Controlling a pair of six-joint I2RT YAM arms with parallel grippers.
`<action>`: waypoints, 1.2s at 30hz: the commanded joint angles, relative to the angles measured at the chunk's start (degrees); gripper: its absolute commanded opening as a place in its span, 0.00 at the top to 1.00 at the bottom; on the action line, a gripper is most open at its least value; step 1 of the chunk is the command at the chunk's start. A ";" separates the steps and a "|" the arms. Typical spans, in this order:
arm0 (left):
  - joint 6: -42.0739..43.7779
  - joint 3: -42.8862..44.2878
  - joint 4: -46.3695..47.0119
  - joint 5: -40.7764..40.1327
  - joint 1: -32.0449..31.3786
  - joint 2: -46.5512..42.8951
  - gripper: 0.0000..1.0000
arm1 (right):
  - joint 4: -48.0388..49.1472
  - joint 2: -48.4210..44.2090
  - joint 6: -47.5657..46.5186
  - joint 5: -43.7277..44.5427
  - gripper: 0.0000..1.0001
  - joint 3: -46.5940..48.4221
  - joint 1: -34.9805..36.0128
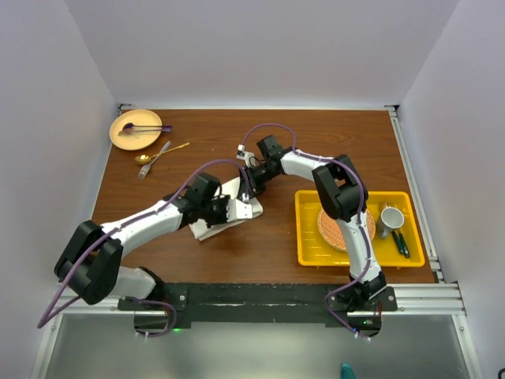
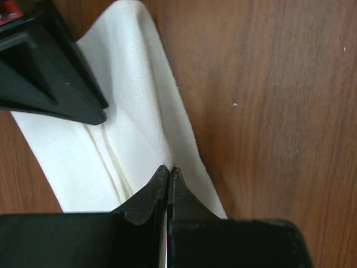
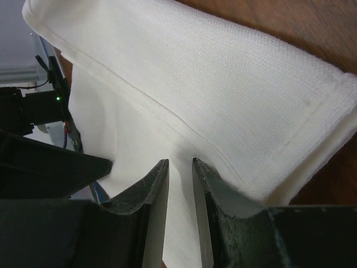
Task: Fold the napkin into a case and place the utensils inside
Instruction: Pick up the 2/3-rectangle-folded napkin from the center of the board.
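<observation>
The cream-white napkin [image 1: 210,229] lies partly folded on the brown table, left of centre. My left gripper [image 1: 241,208] is shut, its tips pinching a raised ridge of the napkin [image 2: 134,95] at the left gripper [image 2: 167,167]. My right gripper [image 1: 251,180] reaches in from the far side. In the right wrist view its narrow gap [image 3: 179,162] is filled by a layer of the napkin [image 3: 223,72], just under a hemmed folded edge. A gold spoon and a silver fork lie on the table at the far left, apart from both grippers.
A tan plate [image 1: 126,136] holding a purple utensil [image 1: 144,126] sits at the far left corner. A yellow tray [image 1: 309,237] on the right holds a woven orange mat [image 1: 331,230], a grey mug [image 1: 391,218] and dark green-handled utensils [image 1: 402,243].
</observation>
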 commanded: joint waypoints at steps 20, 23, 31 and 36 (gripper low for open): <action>-1.21 2.10 -8.78 6.66 8.44 1.22 0.64 | -8.07 4.25 -7.14 11.57 0.69 0.92 -0.26; -1.39 -1.86 -7.20 2.44 5.46 -2.03 0.62 | -7.99 4.42 -6.71 11.66 0.69 0.83 -0.35; -5.17 -7.14 0.54 -8.64 -0.44 -0.99 0.62 | -7.46 4.42 -6.18 12.01 0.69 0.31 -0.35; -4.21 -8.02 3.35 -11.88 -0.88 2.35 0.63 | -7.28 4.25 -6.09 12.01 0.69 -0.13 -0.35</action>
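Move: The left gripper is shut on the napkin's slightly raised near edge; the napkin's middle lies about 3 cm ahead of it, level sideways and 3 cm below. The right gripper's tips are some 8 cm ahead and 4 cm to the right, 3 cm lower. The fork lies roughly 17 cm ahead and 22 cm left. From the right gripper, the napkin's middle is about 5 cm back, 4 cm left and 1 cm down. Carry the pinched near edge forward over the napkin, not quite 4 cm, then open the left fingers about a third and let go. Draw the gripper back some 8 cm, drifting left and sinking to table height, then ease it forward about 2 cm so the open tips come astride the near fold. Keep the right gripper still on the far side, the napkin between its part-open fingers. ##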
